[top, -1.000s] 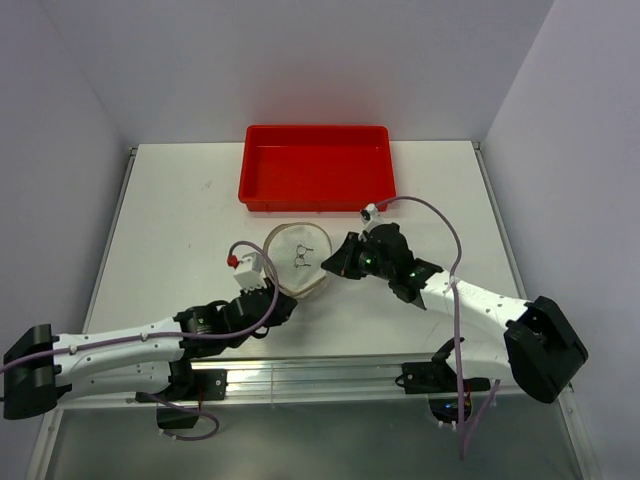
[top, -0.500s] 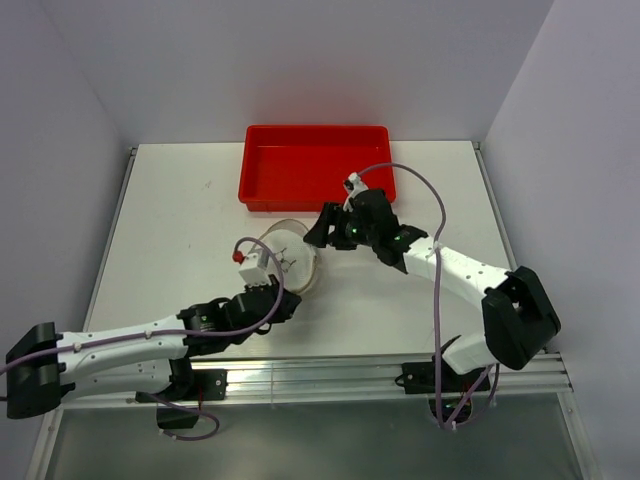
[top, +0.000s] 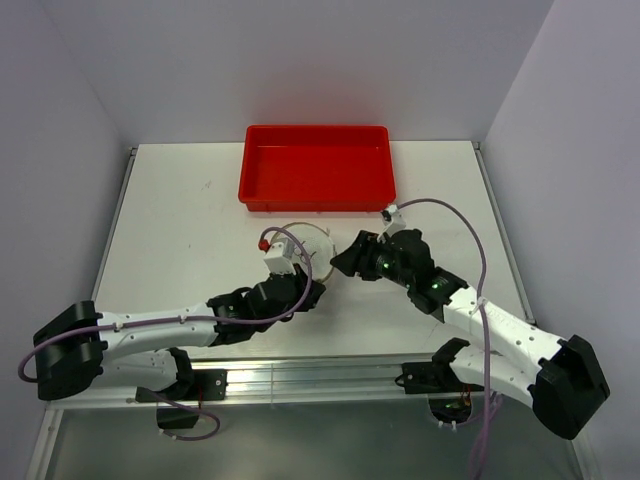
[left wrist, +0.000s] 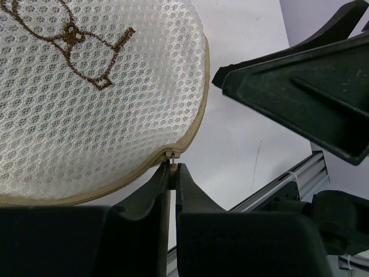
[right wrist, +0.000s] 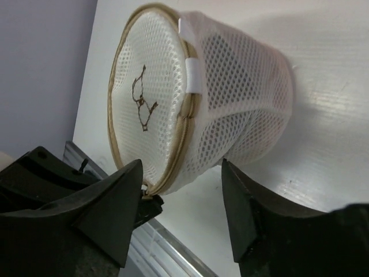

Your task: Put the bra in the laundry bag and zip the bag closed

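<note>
The laundry bag (right wrist: 230, 98) stands upright, a white mesh drum with a tan zip rim. Its flat lid (left wrist: 86, 104) shows a brown bra drawing. My left gripper (left wrist: 174, 168) is shut on the small zip pull (left wrist: 172, 156) at the lid's lower edge. In the top view the left wrist covers part of the bag (top: 318, 240), with the left gripper (top: 312, 290) at its near side. My right gripper (right wrist: 181, 184) stands open just off the bag's side, touching nothing; from above, the right gripper (top: 342, 264) is right of the bag. The bra is hidden.
A red rectangular tray (top: 316, 205) stands behind the bag toward the back of the white table. The aluminium rail (top: 320, 375) runs along the near edge. My two grippers are close together beside the bag.
My right gripper has opened and drawn back to the right of the bag. The left gripper has carried the zip pull rightward round the rim, and the bag has shifted with it.
</note>
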`<state>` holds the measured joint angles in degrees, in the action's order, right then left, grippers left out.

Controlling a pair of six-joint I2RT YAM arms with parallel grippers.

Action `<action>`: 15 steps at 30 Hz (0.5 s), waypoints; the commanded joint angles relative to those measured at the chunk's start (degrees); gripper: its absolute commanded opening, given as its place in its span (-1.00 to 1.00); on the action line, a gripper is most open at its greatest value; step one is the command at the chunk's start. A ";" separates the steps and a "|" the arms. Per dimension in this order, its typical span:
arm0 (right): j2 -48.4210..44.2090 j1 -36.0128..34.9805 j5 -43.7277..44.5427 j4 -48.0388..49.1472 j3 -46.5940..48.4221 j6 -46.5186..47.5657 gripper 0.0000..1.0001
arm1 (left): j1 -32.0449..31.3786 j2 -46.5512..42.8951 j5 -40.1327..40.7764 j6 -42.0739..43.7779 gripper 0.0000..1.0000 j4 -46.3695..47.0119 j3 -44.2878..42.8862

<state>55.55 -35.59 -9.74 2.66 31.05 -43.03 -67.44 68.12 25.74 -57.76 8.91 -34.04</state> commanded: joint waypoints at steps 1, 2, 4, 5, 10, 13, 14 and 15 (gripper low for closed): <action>0.60 -1.76 -0.72 2.36 0.68 -1.98 0.25 | 0.12 1.14 -1.83 1.42 -1.00 3.48 -1.82; 1.40 -2.54 -1.07 2.09 1.29 -1.89 0.15 | 0.12 1.31 -2.35 1.51 -1.00 3.83 -1.73; 2.98 -2.99 -1.77 2.53 2.35 -1.97 0.01 | 0.03 1.49 -2.71 2.03 -1.00 4.19 -1.82; 3.42 -3.16 -1.86 2.79 2.44 -2.24 -0.06 | 0.03 1.49 -2.80 2.21 -1.00 4.01 -1.90; 5.88 -3.08 -0.72 3.06 3.40 -2.15 -0.42 | 0.03 0.70 -2.45 3.18 -1.00 3.40 -2.08; 6.24 -3.17 0.67 3.14 3.58 -2.15 -0.92 | 0.03 -0.09 -1.83 3.62 -1.00 2.17 -1.99; 5.98 -3.17 1.38 3.41 3.49 -2.15 -1.00 | 0.03 -0.61 -1.66 3.62 -0.99 1.30 -1.91; 5.97 -2.99 1.82 3.23 3.75 -1.80 -1.00 | 0.03 -0.88 -1.22 3.79 -1.00 0.94 -1.82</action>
<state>61.76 -38.50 -10.76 3.46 31.92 -45.47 -67.42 69.45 23.90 -55.72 9.61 -34.04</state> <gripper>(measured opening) 0.021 0.102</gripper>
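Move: The stretch of zip rim that the right hand is about to take lies roughly 2 cm to its left, 1 cm back and 2 cm below its open fingers. The zip pull, already held in the left fingertips, is about 5 cm left, 3 cm back and 3 cm below the right hand; the bag's lid middle is some 7 cm left and 3 cm ahead. From the left hand that rim stretch is about 2 cm ahead and 3 cm to the right, near level. The right hand sinks and slides left onto the laundry bag's zip rim, some 3 cm in all and easing slightly back, its fingers tipping down about 5 degrees as they go from two-thirds open to nearly shut and pinch the rim just beside the zip pull, below the white tab. The left hand all but stays in place, still pinching the pull, so that by the end both grippers hold the rim a few centimetres apart. ##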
